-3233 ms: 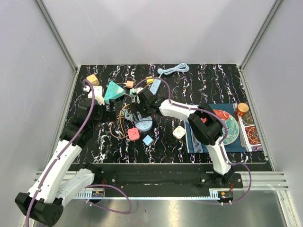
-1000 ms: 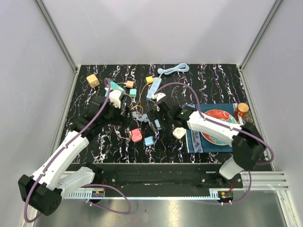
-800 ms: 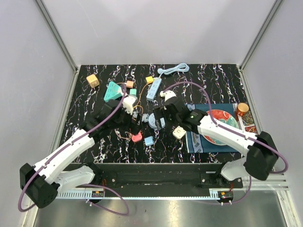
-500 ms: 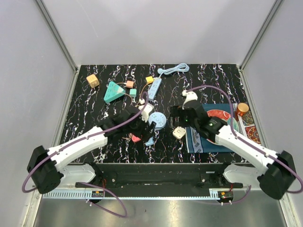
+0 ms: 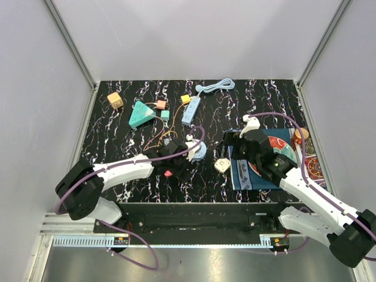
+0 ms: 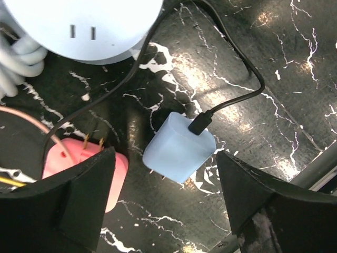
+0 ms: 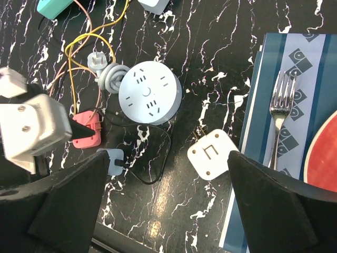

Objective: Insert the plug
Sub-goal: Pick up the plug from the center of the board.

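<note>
A small light-blue plug (image 6: 179, 147) with a black cable (image 6: 239, 66) lies flat on the black marbled table. My left gripper (image 6: 165, 154) hangs just over it, open, one finger on either side, touching nothing. The round light-blue socket (image 6: 89, 23) lies just beyond it, also seen as the socket (image 5: 198, 151) and the socket (image 7: 150, 92). In the top view the left gripper (image 5: 182, 164) hides the plug. My right gripper (image 7: 168, 158) is open and empty, high near a white square adapter (image 7: 212, 154).
A pink plug (image 6: 79, 163) lies close left of the blue one. A placemat (image 7: 263, 121) with a fork (image 7: 279, 110) and plate (image 5: 276, 154) is on the right. A blue power strip (image 5: 190, 110), teal triangle (image 5: 141, 114), yellow cube (image 5: 115, 100) and tangled cords lie farther back.
My left arm has swung right and toward the near edge, ending over the blue plug. My right arm has drawn back rightward from the round socket toward the placemat.
</note>
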Available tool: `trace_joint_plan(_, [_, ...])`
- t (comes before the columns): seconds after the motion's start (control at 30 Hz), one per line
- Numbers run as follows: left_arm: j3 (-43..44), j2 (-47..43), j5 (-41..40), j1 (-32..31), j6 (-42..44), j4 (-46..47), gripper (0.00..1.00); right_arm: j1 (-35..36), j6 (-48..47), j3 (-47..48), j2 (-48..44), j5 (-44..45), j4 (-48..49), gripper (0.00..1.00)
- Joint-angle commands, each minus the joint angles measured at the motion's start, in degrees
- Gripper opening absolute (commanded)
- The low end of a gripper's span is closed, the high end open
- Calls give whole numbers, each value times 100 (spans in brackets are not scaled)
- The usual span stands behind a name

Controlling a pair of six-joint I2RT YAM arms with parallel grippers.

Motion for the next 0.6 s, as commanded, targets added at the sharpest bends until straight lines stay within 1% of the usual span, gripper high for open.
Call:
trace_joint_plan(0.0, [98,296,528,-51,172,335,79,-41,-36,11,-12,-175,295,100])
trace_joint_plan(0.03, [115,349,599,-60,172,309,77,-41,-36,2,-20,-184,304,100])
trace_joint_plan(0.13, [168,543,749,-86,163,273,76,-32,-54,2,-20,-219,330,100])
trace_joint_plan(0.17, [186,622,792,-104,163,264,73,-32,-45,11,-12,-228,330,100])
trace_joint_plan(0.3, [265,798,916,-174,137,168,72,-41,-54,2,6,-280,365,100])
trace_joint_plan(0.37, [265,833,916,-227,119,124,68,-32,-54,11,15,-298,366,100])
trace_joint_plan(0.43, [256,816,890,-262,119,115,60,-41,-54,28,15,-307,374,100])
trace_joint_plan(0.5, [256,781,820,-297,110,132,56,-32,-54,63,23,-325,374,100])
trace_joint_plan(0.57, [230,728,811,-315,110,133,47,-32,-27,81,-3,-351,357,99])
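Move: The light blue plug sits just under the left fingertips, about 2 cm back, 2 cm right and 4 cm below the hand. The pink plug is some 4 cm to the hand's left and 1 cm ahead. The round socket is about 7 cm ahead and 6 cm right, and the white plug some 16 cm right and 2 cm ahead, all near table height. From the right hand the blue plug lies roughly 14 cm left, 7 cm back and 17 cm below. The left fingertips come to both sides of the blue plug and begin to pinch it, narrowing from nearly wide open to about half. To get there the hand sinks and draws back about 3 cm each, easing some 2 cm right, with a slight wrist tilt; the descent ends midway, while the sliding back and closing go on. ##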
